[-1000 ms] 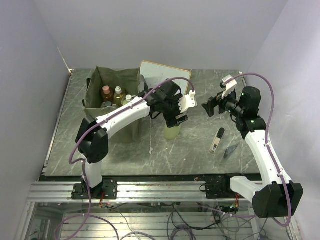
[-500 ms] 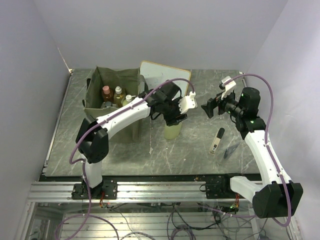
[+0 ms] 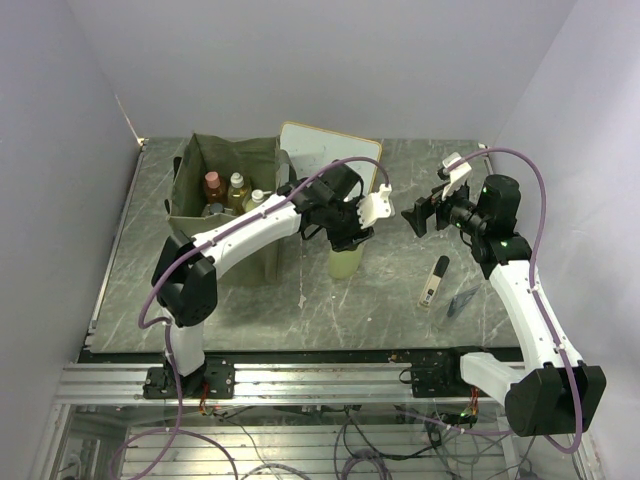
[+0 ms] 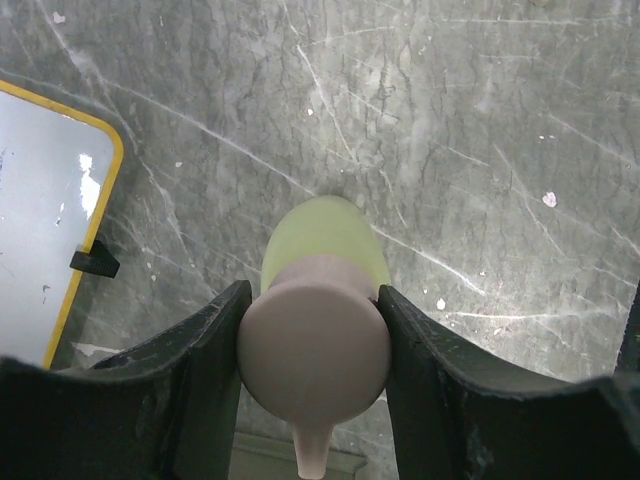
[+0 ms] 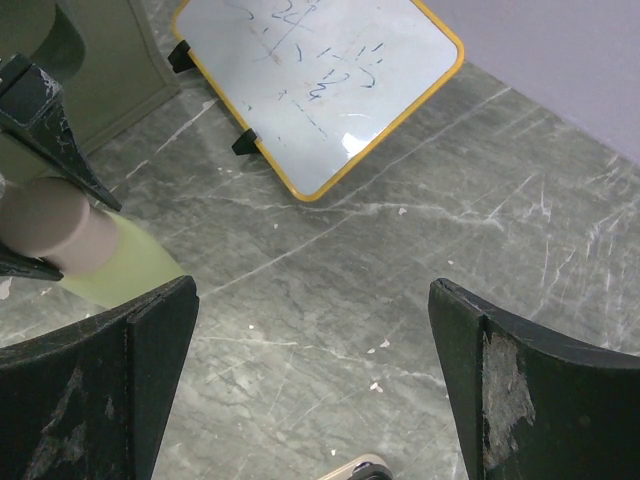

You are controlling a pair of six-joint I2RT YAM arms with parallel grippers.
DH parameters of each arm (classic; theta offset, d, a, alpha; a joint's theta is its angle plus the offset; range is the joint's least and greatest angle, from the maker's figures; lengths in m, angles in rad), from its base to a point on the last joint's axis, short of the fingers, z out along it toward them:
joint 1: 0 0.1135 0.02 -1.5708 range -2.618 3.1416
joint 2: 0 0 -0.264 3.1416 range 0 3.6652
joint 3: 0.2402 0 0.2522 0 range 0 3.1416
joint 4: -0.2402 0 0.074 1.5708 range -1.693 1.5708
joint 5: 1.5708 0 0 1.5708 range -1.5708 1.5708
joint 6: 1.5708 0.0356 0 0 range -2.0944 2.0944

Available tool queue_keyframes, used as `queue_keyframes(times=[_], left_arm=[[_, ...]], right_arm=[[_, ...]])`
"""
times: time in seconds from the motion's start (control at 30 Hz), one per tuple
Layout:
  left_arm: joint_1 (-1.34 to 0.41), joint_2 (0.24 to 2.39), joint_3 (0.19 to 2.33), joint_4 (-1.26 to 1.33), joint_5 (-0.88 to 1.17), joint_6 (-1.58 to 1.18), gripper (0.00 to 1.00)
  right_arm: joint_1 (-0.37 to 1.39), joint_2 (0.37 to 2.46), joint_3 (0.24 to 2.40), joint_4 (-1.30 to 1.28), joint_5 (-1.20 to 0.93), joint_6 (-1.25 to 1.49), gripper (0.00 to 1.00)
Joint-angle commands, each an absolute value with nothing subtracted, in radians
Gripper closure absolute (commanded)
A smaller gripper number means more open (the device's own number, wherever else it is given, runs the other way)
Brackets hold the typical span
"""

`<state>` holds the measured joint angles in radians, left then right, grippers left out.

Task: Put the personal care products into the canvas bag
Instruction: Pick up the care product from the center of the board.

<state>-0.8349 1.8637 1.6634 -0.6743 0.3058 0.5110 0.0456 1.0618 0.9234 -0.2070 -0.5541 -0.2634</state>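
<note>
A yellow-green pump bottle (image 3: 346, 262) stands on the grey table in front of the whiteboard. My left gripper (image 3: 350, 240) is shut on its pinkish-grey pump head (image 4: 314, 350), with the bottle body (image 4: 325, 232) below. The bottle also shows in the right wrist view (image 5: 110, 262). The olive-green canvas bag (image 3: 195, 190) stands at the back left and holds several bottles: a pink-capped one (image 3: 212, 185), an amber one (image 3: 236, 190) and a white-topped one (image 3: 256, 199). My right gripper (image 3: 420, 214) is open and empty, above the table right of the bottle.
A yellow-framed whiteboard (image 3: 325, 152) lies behind the bottle, seen too in the right wrist view (image 5: 320, 80) and the left wrist view (image 4: 40, 250). A black-and-gold tube (image 3: 434, 280) and a dark flat item (image 3: 462, 299) lie on the table at right.
The right gripper has shifted slightly left. The left gripper has closed on the pump head and the bottle stands in the same place.
</note>
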Motion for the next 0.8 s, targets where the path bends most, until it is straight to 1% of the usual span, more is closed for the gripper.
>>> queue_keyframes(times=[0.0, 0.03, 0.07, 0.33, 0.6, 0.77], left_arm=[[-0.838, 1.835, 1.733, -0.726, 0.297, 0.560, 0.87], [-0.838, 1.832, 1.749, -0.740, 0.292, 0.568, 0.92], [-0.838, 1.829, 1.766, -0.754, 0.283, 0.576, 0.93], [-0.836, 1.767, 1.881, -0.894, 0.276, 0.676, 0.93], [-0.834, 1.646, 1.972, -0.966, 0.299, 0.653, 0.93], [-0.834, 1.584, 2.088, -1.018, 0.273, 0.634, 0.93]], right_arm=[[0.043, 1.052, 0.916, -0.195, -0.564, -0.273, 0.01], [0.042, 1.052, 0.914, -0.195, -0.564, -0.273, 0.01], [0.042, 1.053, 0.914, -0.193, -0.563, -0.273, 0.01], [0.042, 1.055, 0.914, -0.195, -0.557, -0.281, 0.01], [0.043, 1.073, 0.911, -0.192, -0.559, -0.285, 0.01], [0.043, 1.078, 0.907, -0.189, -0.551, -0.288, 0.01]])
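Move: The left hand already grips the cap of the pump bottle; the canvas bag it is bound for has its middle about 28 cm to the left and 7 cm ahead, some 3 cm lower. The whiteboard lies roughly 25 cm ahead and 5 cm left, 15 cm down; the white stick with the black cap is about 21 cm right and 4 cm back, 15 cm down. From the right hand the bag is some 43 cm left, 3 cm ahead and 12 cm below. Sideways to the left at first, some 2 cm, then upward with growing speed, the left hand lifts the pump bottle by its cap, about 13 cm in all, while going on to drift nearly 5 cm to the bag's side and 3 cm back. The fingers keep their hold and the wrist tilts about 10 degrees, swinging the fingertips forward. ##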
